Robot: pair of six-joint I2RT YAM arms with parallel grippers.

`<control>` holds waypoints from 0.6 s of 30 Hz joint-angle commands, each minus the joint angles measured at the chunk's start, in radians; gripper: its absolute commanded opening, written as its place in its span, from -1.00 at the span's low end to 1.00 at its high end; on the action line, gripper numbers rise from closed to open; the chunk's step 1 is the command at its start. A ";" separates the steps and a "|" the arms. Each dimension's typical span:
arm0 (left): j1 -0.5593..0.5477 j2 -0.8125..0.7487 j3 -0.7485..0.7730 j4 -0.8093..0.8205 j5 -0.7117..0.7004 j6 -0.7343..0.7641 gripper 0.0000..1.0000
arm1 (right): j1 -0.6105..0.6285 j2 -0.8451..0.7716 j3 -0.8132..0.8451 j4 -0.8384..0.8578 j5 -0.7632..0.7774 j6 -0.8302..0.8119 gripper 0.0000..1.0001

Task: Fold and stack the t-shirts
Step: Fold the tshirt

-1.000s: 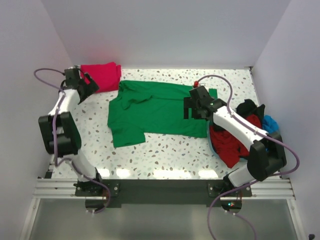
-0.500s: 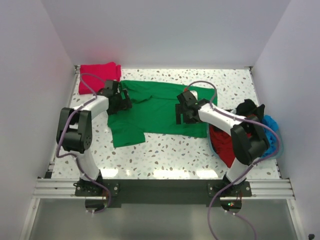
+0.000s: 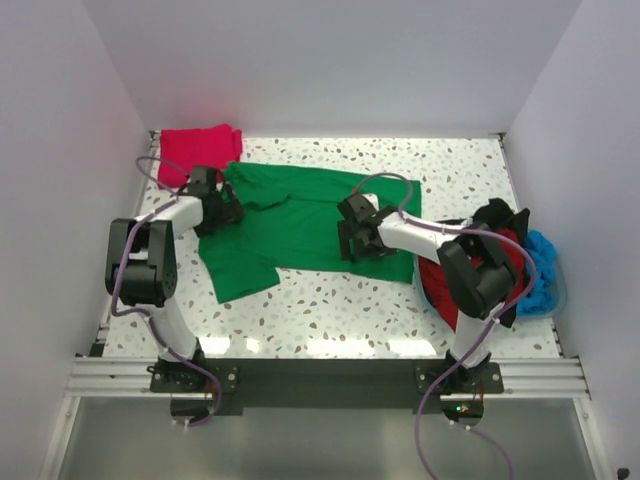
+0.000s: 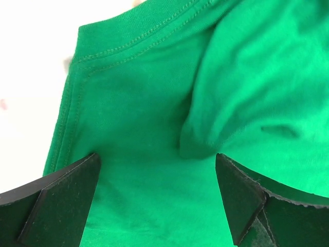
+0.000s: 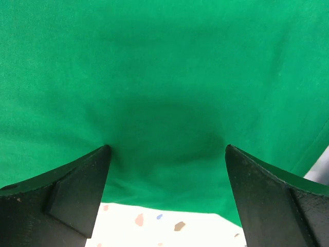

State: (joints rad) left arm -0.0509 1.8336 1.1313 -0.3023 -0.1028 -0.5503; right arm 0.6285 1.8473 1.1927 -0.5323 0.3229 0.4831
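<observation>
A bright green t-shirt [image 3: 300,220] lies spread on the speckled table. My left gripper [image 3: 222,208] is open, its fingers pressed down on the shirt's left shoulder by the collar [image 4: 133,36]. My right gripper [image 3: 352,240] is open over the shirt's lower hem [image 5: 169,206], fingers resting on the cloth. A folded pinkish crimson t-shirt [image 3: 200,150] sits at the back left corner. Dark red [image 3: 452,285], black [image 3: 497,218] and blue [image 3: 535,270] shirts are heaped in the basket at the right.
The light-blue basket rim [image 3: 560,290] shows at the right edge beside the right arm. White walls enclose the table on three sides. The black rail [image 3: 320,375] with both arm bases runs along the near edge.
The left arm swung from the crimson shirt onto the green shirt's shoulder. The right gripper slid left along the hem. The green shirt shifted leftward on the table.
</observation>
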 commanded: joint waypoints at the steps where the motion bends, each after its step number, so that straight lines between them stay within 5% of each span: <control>1: 0.092 -0.019 -0.090 -0.080 -0.063 -0.010 1.00 | 0.051 0.036 -0.002 0.015 0.001 0.038 0.97; 13: 0.117 -0.094 -0.015 -0.168 -0.067 0.013 1.00 | 0.134 0.067 0.148 -0.136 0.146 0.109 0.98; 18: 0.115 -0.282 -0.057 -0.259 -0.115 -0.033 1.00 | 0.132 -0.028 0.179 -0.166 0.173 0.129 0.97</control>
State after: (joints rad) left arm 0.0566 1.7054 1.0824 -0.4740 -0.1654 -0.5579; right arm 0.7635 1.9041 1.3296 -0.6407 0.4248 0.5674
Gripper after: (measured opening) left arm 0.997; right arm 0.986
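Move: Both open hands already rest on the spread green t-shirt, whose middle lies about 18 cm to the right of the left hand and level with it, and some 8 cm left and 6 cm ahead of the right hand, just under fingertip height. From the left hand, the folded red shirt is about 16 cm ahead and 7 cm left, and the green sleeve flap 13 cm back and 5 cm right. The clothes bin's middle is some 26 cm right of the right hand and 4 cm back. With fingers wide open and tips down on the green t-shirt, both hands sweep left together by about 5 cm, drawing a couple of centimetres back towards the bases and dragging the cloth away from the bin, the left hand turning slightly counter-clockwise. Then both come up off the cloth by some 1.5 cm, the left hand backing a further 2 to 3 cm as it rises while the right eases about 1 cm forward and right again, neither gripper closing. ##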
